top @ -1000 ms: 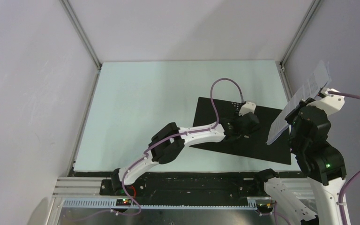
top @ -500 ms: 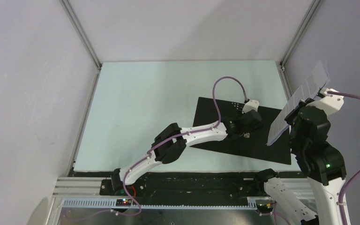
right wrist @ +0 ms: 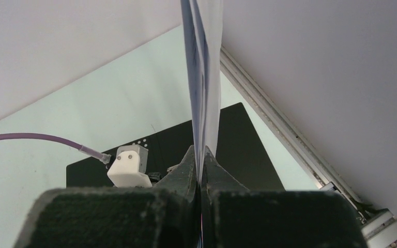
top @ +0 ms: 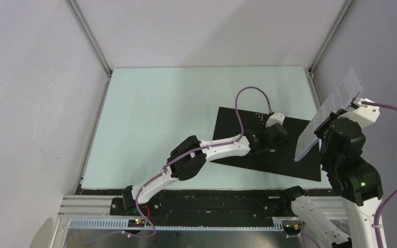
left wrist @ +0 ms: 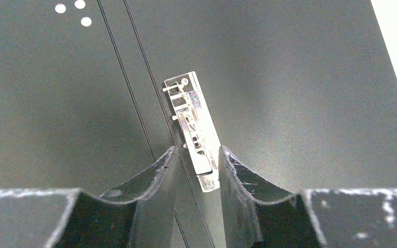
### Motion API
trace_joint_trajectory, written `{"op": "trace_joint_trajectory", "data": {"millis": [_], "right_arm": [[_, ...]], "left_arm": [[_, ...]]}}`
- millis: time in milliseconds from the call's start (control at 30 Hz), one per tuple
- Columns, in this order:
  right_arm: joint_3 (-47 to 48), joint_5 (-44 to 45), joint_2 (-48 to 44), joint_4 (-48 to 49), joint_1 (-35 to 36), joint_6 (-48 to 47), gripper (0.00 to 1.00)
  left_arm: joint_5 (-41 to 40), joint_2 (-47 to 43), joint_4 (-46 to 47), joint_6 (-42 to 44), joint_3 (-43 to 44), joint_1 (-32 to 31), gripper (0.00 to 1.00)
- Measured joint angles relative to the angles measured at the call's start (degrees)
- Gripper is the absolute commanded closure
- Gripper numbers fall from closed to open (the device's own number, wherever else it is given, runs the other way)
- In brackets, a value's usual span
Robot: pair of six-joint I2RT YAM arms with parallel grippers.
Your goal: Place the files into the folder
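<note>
The folder lies open on the table, black inside facing up, with a shiny metal clip along its spine crease. My left gripper hangs low over it. In the left wrist view its fingers stand on either side of the clip's near end, and the left gripper is open, with a gap on the left side. My right gripper is raised at the table's right edge, shut on the files. These white printed sheets stand edge-on, upward from its jaws.
The pale green table stretches left and behind the folder. Aluminium frame posts and grey walls close in the back and sides. A frame rail runs close beside the held sheets. Several small punch holes mark the folder's far part.
My left gripper's fingers have narrowed around the clip, and the arm has shifted slightly right over the folder. The right arm and the sheets have not moved.
</note>
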Motion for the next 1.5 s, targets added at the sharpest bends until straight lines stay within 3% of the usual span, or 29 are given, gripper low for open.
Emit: {"op": "trace_joint_trajectory", "data": {"millis": [233,300,500,633,833,1033,1333,1433,1500], "right_arm": [[0.92,-0.07,-0.17,-0.44,0.0,-0.02,1.0],[1.07,-0.07,-0.22,-0.5,0.0,0.0,1.0],[1.09,-0.11,-0.22,-0.96,0.0,0.0,1.0],[1.09,-0.63,-0.09,-1.22,0.0,0.02,1.0],[1.09,-4.94,1.38,-1.18,0.0,0.0,1.0],[-0.83,-18.36,5.25,1.16,0.66,0.61,1.0],[-5.03,-38.45,12.68,6.25,5.46,5.29,1.0],[-5.79,-44.11,15.87,8.68,6.56,6.71,1.0],[-6.73,-47.08,17.81,10.49,7.08,7.45,1.0]], "left_arm": [[0.26,0.0,-0.02,0.04,-0.02,0.02,0.65],[0.37,0.0,0.0,0.13,0.0,0.07,0.69],[0.09,0.0,-0.26,1.16,0.0,0.39,0.98],[-2.01,-1.09,1.03,0.52,-2.6,0.44,1.0],[-11.61,-11.89,1.38,-2.84,-19.45,0.63,1.0],[-17.51,-27.8,-0.81,-7.85,-40.54,3.82,1.0],[-14.12,-45.92,-1.79,-8.74,-60.08,8.81,1.0],[-11.98,-48.76,-3.34,-9.18,-62.97,9.81,1.0],[-10.71,-48.96,-4.11,-9.16,-63.39,10.19,0.94]]}}
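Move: The left hand's open fingers straddle the near end of the folder's metal clip; the clip's middle is about 3 cm ahead, straight in line and 1 cm below. The black folder's middle sits some 2 cm to the left of the clip, level with it, and its punched holes about 14 cm beyond the clip and 5 cm left. For the right hand, holding the files high, the clip is roughly 11 cm ahead, 11 cm left and 32 cm below. Left fingers close and pinch the lever of the metal clip, then drag the folder by it some 30 cm to the left, turning counter-clockwise about 25 degrees and easing back slightly at the end. The right hand keeps its grip on the files and follows, swinging left about 20 cm while sinking and reaching a little forward, its wrist turning counter-clockwise nearly 50 degrees and tipping down. ##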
